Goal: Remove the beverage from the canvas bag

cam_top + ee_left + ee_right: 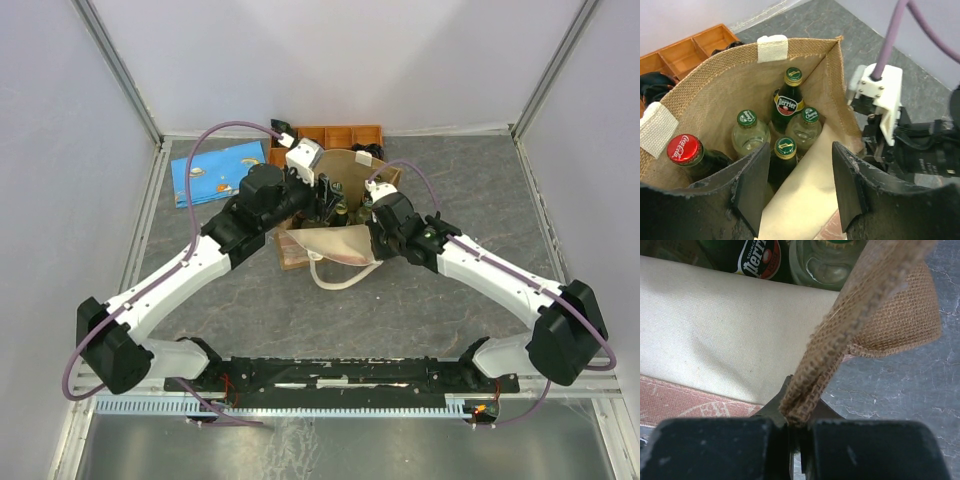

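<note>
The canvas bag stands open at mid-table, its woven inside showing in the left wrist view. Several beverage bottles stand in it: a green Perrier, a red-capped Coca-Cola, two clear ones with green caps and a dark one with a green and gold cap. My left gripper hangs over the bag's mouth, open, with that dark bottle just off its left finger and the cream front panel below. My right gripper is shut on the bag's burlap rim, holding it to the right.
An orange compartmented tray sits right behind the bag, with a black object in it. A flat blue pouch lies at the back left. A cream handle loop droops onto the table in front of the bag.
</note>
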Tool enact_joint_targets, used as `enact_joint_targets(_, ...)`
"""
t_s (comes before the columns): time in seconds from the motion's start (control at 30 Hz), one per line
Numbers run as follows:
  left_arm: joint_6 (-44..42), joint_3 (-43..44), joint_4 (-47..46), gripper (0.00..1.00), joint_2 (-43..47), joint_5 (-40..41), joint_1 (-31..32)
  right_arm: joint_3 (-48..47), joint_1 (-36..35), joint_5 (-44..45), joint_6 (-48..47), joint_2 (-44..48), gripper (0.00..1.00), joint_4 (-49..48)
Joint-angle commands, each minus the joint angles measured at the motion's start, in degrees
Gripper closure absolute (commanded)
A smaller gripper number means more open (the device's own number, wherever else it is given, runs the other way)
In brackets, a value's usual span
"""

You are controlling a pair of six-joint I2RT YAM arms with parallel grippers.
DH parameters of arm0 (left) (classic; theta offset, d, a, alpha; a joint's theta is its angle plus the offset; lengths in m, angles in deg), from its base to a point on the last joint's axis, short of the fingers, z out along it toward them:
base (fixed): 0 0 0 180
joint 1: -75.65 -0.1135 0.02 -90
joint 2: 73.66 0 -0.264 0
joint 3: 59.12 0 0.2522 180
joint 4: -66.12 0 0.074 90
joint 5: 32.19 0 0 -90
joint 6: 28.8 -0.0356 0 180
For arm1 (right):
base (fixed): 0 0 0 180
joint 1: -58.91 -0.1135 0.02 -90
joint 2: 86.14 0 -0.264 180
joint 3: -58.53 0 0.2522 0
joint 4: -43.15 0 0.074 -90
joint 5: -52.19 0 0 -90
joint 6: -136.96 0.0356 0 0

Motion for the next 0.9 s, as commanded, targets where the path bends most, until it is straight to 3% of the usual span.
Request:
enact_joint_targets(0.0, -3.01, 1.12, -3.32, 0.4, -1.93, 0.82, 0.57, 1.16, -0.87, -1.38, 2.34, 2.16, 1.0, 2.53)
enact_joint_targets(0.2, -6.91, 1.87, -6.16, 0.37, -5.4, 0.42, 0.71, -0.64, -0.94, 1.22, 3.25, 6.75, 1.0, 3.83)
enact_joint_targets(0.53, -16.25, 5.36, -11.35, 0.31, -14.8, -3.41, 0.84, -1.96, -0.87, 0.29, 5.3, 6.5, 1.0, 5.04)
enact_joint_targets(0.73, -21.1, 6.82, -14.23, 0.16, -18.74, -5.74, 0.89, -3.27, -0.89, 0.28, 5.84, 7.57, 1.0, 6.8)
enact_joint_targets(0.8, -21.78, 7.27, -14.31, 0.03, -19.64, -6.76, 0.93, -3.79, -0.87, 0.28, 5.93, 7.71, 1.0, 7.68)
enact_joint_targets(0.87, -22.18, 7.43, -14.31, 0.01, -20.31, -7.77, 0.97, -4.03, -0.87, 0.34, 6.07, 8.1, 1.0, 8.14)
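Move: The left hand, half open over the bag's mouth, has the Perrier bottle in the far right corner, about 8 cm ahead, 9 cm right and 20 cm below. At similar depth are the front clear bottle, roughly 4 ahead and 7 right, and the back clear bottle, 7 ahead and 1 right. From the right hand, shut on the bag's front rim, the Perrier is some 12 cm ahead, 1 cm left and 3 cm lower. Opening wide, the left hand sinks about 8 cm, also going forward-right towards the Perrier; the right keeps pinching the rim. ##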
